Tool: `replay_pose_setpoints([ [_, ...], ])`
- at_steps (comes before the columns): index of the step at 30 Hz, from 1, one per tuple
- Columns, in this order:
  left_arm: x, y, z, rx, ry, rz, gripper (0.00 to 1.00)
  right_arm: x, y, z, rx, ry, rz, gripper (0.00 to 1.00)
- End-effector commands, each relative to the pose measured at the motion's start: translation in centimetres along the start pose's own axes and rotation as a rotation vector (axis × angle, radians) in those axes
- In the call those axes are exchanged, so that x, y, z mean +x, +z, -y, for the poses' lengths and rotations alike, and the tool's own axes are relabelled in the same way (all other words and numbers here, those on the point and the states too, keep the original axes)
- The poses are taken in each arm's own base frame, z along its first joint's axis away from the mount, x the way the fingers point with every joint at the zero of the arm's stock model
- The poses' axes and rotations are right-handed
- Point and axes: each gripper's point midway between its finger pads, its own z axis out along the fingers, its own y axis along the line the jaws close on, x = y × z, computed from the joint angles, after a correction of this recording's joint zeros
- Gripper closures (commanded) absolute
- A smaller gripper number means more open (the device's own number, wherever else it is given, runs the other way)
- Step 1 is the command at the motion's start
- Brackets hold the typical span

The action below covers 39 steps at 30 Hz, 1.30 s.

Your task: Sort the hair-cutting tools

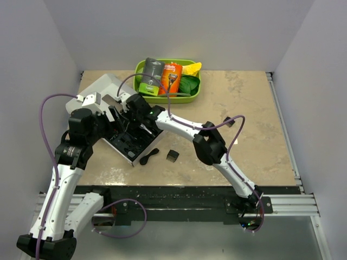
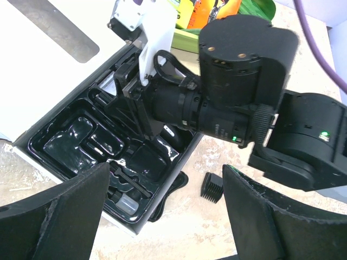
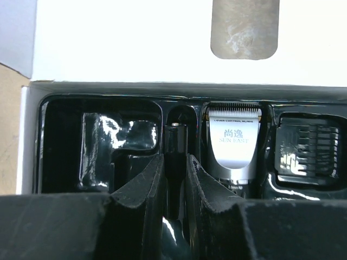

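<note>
The open box's black tray (image 1: pixel 128 145) holds the hair clipper (image 3: pixel 234 145), silver blade head up in its slot, and a guide comb (image 3: pixel 311 147) in the slot to its right. My right gripper (image 3: pixel 175 179) reaches into the tray (image 2: pixel 81 142) and is shut on a slim black cylinder (image 3: pixel 175 146) just left of the clipper. A small black guide comb (image 1: pixel 173 156) and a black curved piece (image 1: pixel 149 157) lie on the table in front of the box. My left gripper (image 2: pixel 162 216) hovers open above the left part of the box.
The box's white lid (image 1: pixel 96 89) lies open at the back left. A green bin (image 1: pixel 142 67) at the back holds an orange razor package (image 1: pixel 171 77), a grey-and-green one (image 1: pixel 150 76) and other items. The right arm (image 2: pixel 244 81) crosses over the tray.
</note>
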Motion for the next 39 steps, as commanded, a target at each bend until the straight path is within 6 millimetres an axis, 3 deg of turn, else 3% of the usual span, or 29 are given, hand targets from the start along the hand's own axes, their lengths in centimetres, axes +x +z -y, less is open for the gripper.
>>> replay_pose_setpoints([
  [1,-1.2,-0.6,0.7,0.019,0.022,0.038,0.12,-2.3,0.5,-0.3,0.001,0.014,0.081,0.94],
  [9,-1.3,-0.6,0.6,0.012,0.027,0.041,0.12,-2.4,0.9,0.1,0.026,0.019,0.101,0.91],
  [17,-1.3,-0.6,0.6,0.013,0.029,0.042,0.12,-2.2,0.6,0.3,0.034,0.022,0.098,0.61],
  [20,-1.4,-0.7,0.7,0.014,0.029,0.042,0.12,-2.5,0.2,0.2,0.035,0.020,0.104,0.57],
  [30,-1.6,-1.0,0.9,0.019,0.032,0.045,0.12,-4.2,-2.4,0.0,0.044,0.012,0.153,0.56],
  [39,-1.5,-1.0,0.9,0.019,0.033,0.043,0.12,-5.2,-3.2,-0.3,0.052,0.006,0.183,0.58],
])
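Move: The right hand holds the small black tube just over its tray slot, about 1 cm ahead, 1 cm left and 2 cm below. The clipper lies beside it, level ahead and roughly 6 cm right; the boxed comb is some 7 cm ahead and 4 cm right, both about 2 cm below. From the idle left hand, the slot is about 12 cm ahead, 2 cm right and 18 cm below. Right hand eases the tube down, forward and left about 1 cm, opens, dips, then rises some 3 cm. ##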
